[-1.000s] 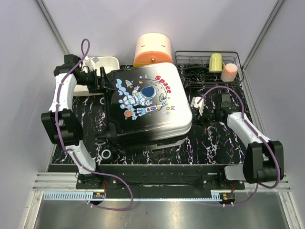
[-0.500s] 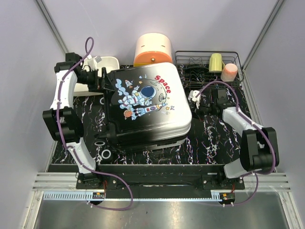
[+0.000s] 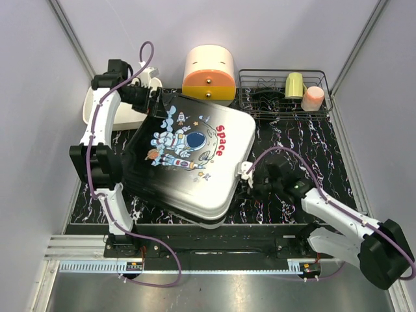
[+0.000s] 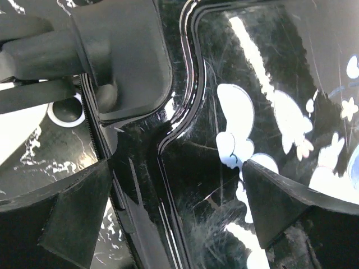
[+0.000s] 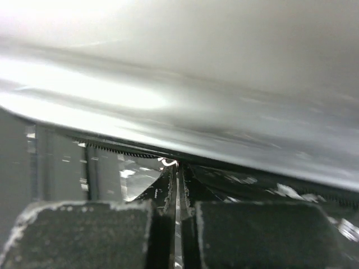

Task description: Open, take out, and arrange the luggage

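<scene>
The luggage [image 3: 195, 162] lies shut and skewed on the mat, astronaut side up, white at its near edge. My left gripper [image 3: 155, 104] stands open over its far left corner. In the left wrist view, the left gripper [image 4: 176, 207] straddles the glossy black shell [image 4: 202, 185] beside a wheel housing [image 4: 123, 56], touching nothing. My right gripper [image 3: 249, 177] sits against the luggage's right edge. In the right wrist view, the right gripper [image 5: 178, 168] is shut, with a small shiny zipper pull [image 5: 168, 162] at its tips on the zipper line [image 5: 112, 147].
A cream-and-orange cylindrical box [image 3: 208, 71] stands behind the luggage. A white tray [image 3: 127, 116] lies at the back left. The wire rack [image 3: 273, 97] at the back right holds a yellow-green cup [image 3: 294, 84] and a pink cup [image 3: 312, 98]. A white ring [image 4: 64, 112] lies on the mat.
The luggage has swung clockwise and slid toward the front left. My right gripper, still shut, travelled forward along its right edge. The left gripper stayed open and shifted right and slightly back.
</scene>
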{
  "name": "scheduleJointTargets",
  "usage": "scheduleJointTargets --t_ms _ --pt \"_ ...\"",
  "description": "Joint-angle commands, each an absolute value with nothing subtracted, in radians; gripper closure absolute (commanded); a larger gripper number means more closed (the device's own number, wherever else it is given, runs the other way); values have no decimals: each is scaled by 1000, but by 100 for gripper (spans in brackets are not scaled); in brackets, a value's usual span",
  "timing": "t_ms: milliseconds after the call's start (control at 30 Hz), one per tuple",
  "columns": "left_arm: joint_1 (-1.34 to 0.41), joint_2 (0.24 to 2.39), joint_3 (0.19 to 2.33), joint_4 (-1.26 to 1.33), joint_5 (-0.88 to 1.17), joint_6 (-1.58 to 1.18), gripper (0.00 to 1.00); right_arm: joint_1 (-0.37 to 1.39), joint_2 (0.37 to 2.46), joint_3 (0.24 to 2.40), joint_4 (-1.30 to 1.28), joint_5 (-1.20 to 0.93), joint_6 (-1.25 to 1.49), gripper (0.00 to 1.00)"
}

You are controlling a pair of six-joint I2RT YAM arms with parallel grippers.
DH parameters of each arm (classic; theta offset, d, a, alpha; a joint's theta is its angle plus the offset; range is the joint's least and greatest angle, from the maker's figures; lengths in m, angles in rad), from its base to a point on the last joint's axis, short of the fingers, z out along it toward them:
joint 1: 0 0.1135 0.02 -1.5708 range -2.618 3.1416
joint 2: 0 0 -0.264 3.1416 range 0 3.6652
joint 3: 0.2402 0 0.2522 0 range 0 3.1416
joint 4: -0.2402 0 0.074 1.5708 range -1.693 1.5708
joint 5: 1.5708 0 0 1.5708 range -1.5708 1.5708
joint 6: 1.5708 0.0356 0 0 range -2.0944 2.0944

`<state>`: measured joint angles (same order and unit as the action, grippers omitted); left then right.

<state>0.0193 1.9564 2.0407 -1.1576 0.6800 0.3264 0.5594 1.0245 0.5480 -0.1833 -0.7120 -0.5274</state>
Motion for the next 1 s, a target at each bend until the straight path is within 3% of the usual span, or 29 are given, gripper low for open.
scheduleJointTargets --t_ms 0,133,333,733,967 --pt "-89 2034 2098 -1229 733 385 1 664 1032 574 104 -749 -322 100" --pt "-72 2026 2095 -1300 779 455 1 652 1020 571 52 -569 -437 100" --pt "-72 2034 2068 -1315 788 489 2 476 1075 612 14 -580 -538 100" --pt "-40 2138 2169 -1361 793 506 4 221 1285 788 14 -704 -679 100" --pt "-32 2152 2183 -1361 793 508 4 133 1339 902 -153 -954 -768 100"
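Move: The suitcase's middle lies about 9 cm ahead of the right hand and 15 cm to its left, near its height; its side is right beside the shut fingertips. The drawer box stands some 35 cm ahead and 9 cm left, the dish rack 29 cm ahead and 13 cm right. From the left hand, open over the far-left corner, the suitcase's middle is some 16 cm back, 10 cm right and 13 cm lower. Right hand, fingers shut, eases 3 cm back-left, then sweeps some 14 cm forward-right along the suitcase's right side. ##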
